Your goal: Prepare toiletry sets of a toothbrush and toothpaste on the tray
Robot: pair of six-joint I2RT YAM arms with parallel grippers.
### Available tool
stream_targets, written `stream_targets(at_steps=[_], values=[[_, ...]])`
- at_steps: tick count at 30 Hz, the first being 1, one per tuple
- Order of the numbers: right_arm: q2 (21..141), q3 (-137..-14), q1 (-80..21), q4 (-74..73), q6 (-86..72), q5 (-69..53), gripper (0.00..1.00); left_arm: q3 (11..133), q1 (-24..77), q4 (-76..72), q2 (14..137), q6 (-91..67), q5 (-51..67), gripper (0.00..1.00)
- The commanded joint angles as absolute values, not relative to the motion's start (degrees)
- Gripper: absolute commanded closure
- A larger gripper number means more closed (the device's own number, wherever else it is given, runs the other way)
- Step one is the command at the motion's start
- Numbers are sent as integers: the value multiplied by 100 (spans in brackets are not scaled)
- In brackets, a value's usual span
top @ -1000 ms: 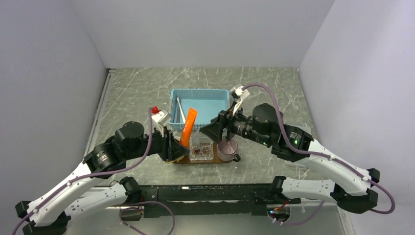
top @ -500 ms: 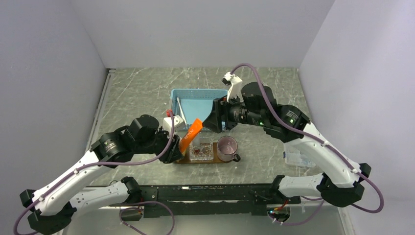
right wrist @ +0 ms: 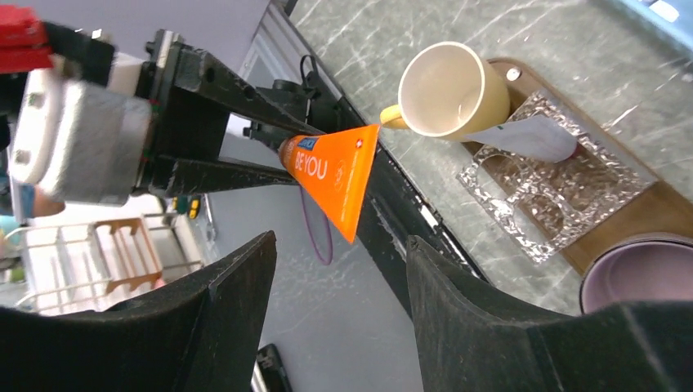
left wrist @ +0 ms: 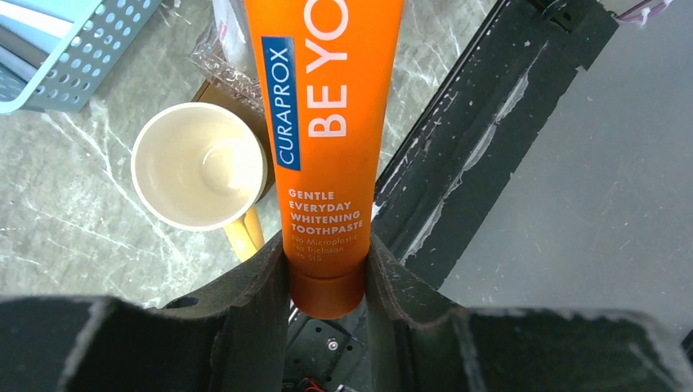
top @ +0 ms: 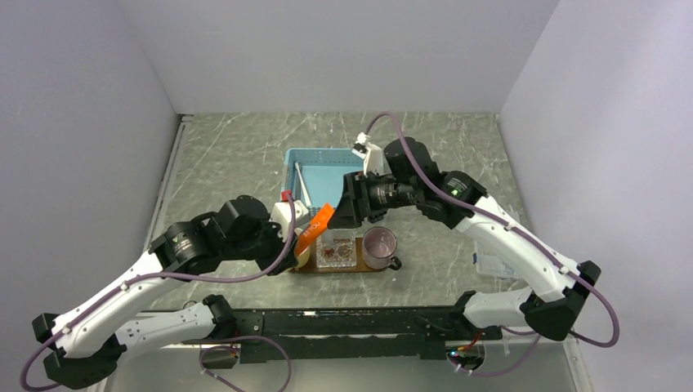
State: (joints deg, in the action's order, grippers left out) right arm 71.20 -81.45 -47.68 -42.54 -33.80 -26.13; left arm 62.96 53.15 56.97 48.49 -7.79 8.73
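My left gripper (left wrist: 327,278) is shut on the cap end of the orange toothpaste (left wrist: 327,147) and holds it slanted in the air above the left end of the brown tray (top: 359,267). My right gripper (right wrist: 339,245) stands open, pointed at the flat crimped end of the toothpaste (right wrist: 339,175). That end sits a short way beyond its fingertips, not yet touching them. In the top view the right gripper (top: 339,216) is just right of the toothpaste (top: 315,225). A thin white toothbrush (top: 298,178) lies in the light-blue basket (top: 359,159).
On the tray (right wrist: 646,212) stand a yellow cup (right wrist: 445,90), a clear plastic holder (right wrist: 547,188) and a purple mug (right wrist: 646,269). A white wrapped item (right wrist: 527,137) leans out of the plastic holder. The basket is just behind the tray, the black base rail (top: 343,322) in front.
My right gripper has turned to face the toothpaste. My left gripper has tilted the tube further over to the right.
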Motion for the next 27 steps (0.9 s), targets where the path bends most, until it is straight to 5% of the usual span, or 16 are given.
stream_targets(at_steps=[1,16,27], values=[[7366,-8010,-4742,-3606,-3717,-3202,39,6269,5453,5533,4705,-596,641,100],[7599,-7597,-4742,-2591,-4281,-3813,48,6200,5666,5511,4611,-613,491,100],[7673,-7609,-4737,-2630,-4272,-3881,76,6241,5713,5528,4667,-606,379,100]])
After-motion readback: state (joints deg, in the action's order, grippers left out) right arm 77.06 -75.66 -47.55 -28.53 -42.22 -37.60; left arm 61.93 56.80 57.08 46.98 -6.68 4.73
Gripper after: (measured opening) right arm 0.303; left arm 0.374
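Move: The orange toothpaste, upright-slanting in my left hand by its cap, has its middle about 6 cm left of my right hand, 2 cm back and 5 cm below. On the tray, the clear holder is some 4 cm ahead of my right hand and 26 cm below, with the purple mug 10 cm to the holder's right. From my left hand the toothpaste's middle lies 3 cm ahead, 3 cm right and 4 cm up; the yellow mug is 7 cm ahead, 1 cm left and 17 cm below. I bring my right hand about 4 cm left, sinking 2 cm early on, onto the tail of the toothpaste, and turn the wrist some 15 degrees. As it eases in I close its fingers from well open to about half that gap, one on each side of the tail, while my left hand stays nearly still and keeps its grip on the cap. ##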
